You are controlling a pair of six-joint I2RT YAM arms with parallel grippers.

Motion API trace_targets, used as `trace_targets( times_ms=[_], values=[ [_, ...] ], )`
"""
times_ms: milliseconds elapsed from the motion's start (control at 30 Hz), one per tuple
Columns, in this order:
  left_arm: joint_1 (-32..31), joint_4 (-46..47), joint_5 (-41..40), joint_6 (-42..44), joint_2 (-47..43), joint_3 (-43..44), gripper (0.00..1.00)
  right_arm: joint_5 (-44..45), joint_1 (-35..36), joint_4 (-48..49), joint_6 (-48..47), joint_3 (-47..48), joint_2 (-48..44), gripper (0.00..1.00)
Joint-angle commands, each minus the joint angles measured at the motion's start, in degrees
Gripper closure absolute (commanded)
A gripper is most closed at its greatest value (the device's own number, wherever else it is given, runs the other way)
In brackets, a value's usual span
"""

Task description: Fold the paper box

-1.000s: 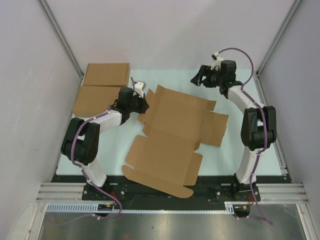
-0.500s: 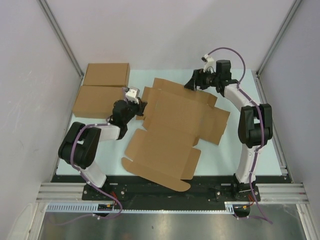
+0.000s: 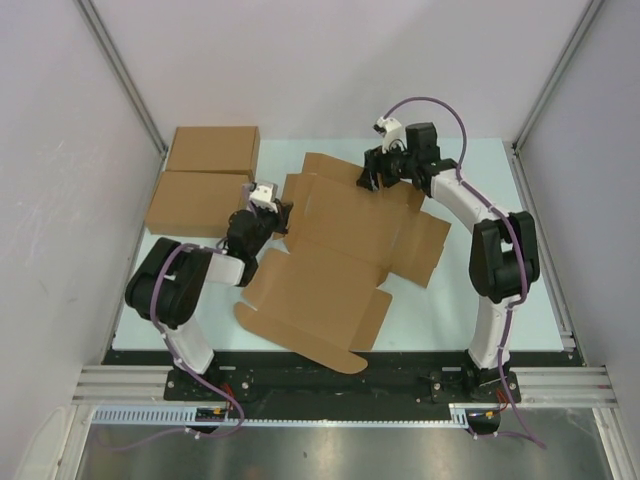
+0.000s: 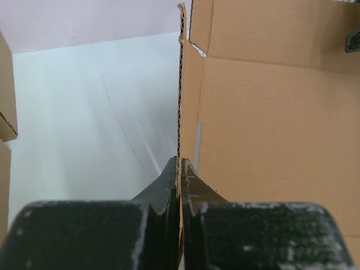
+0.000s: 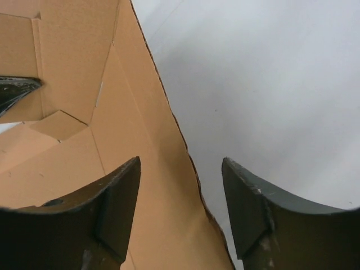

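Observation:
The paper box (image 3: pixel 340 250) lies as a large brown die-cut sheet with flaps and tabs across the middle of the table. My left gripper (image 3: pixel 268 215) is shut on its left edge. In the left wrist view the thin corrugated edge runs straight into the closed gripper (image 4: pixel 180 163), with the sheet (image 4: pixel 270 112) spreading to the right. My right gripper (image 3: pixel 372 172) is at the sheet's far edge and stands open. In the right wrist view that gripper (image 5: pixel 181 163) straddles the raised cardboard edge (image 5: pixel 84 84), with neither finger touching it.
Two made-up brown boxes sit at the back left, one (image 3: pixel 212 148) behind the other (image 3: pixel 195 200), close to my left gripper. The pale table (image 3: pixel 480 300) is bounded by grey walls and metal frame posts. The sheet's near flap overhangs the table's front edge (image 3: pixel 330 355).
My right gripper has moved left and down from above the back right of the table onto the sheet's far edge. The sheet has slid slightly left and farther back, still held by my left gripper.

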Motion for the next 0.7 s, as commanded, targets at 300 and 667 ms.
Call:
trace_targets(
  times_ms=[300,667],
  values=[
    [-2.2,23.0,0.8,-7.6,6.9,2.4,0.74,12.9,5.9,-0.4,-4.5,-8.9,-15.1,0.75],
    [-2.1,25.4,1.1,-9.8,5.5,-0.4,0.59,27.8,15.1,0.2,-11.7,-14.3,-19.1,1.00]
  ],
)
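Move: The far flap's top edge already runs between the right hand's open fingertips, its middle about 1 cm ahead, 2 cm left and 2 cm lower. From that hand the centre panel lies roughly 7 cm back, 7 cm left and 8 cm below, the right flap some 14 cm back, 11 cm right and 9 cm down. The left hand holds the left flap's edge, the flap's middle about 1 cm ahead, straight in line sideways and 2 cm lower; from it the far flap is some 9 cm ahead and 20 cm to the right. The right fingers shut on the far flap's edge and pinch it while the hand draws back about 7 cm, rising some 4 cm and edging left late on, its fingertips tipping up to point more level. Meanwhile the left hand releases its pinch, opening to under half with the left flap still between its fingers, and shifts roughly 2 cm to the right. ##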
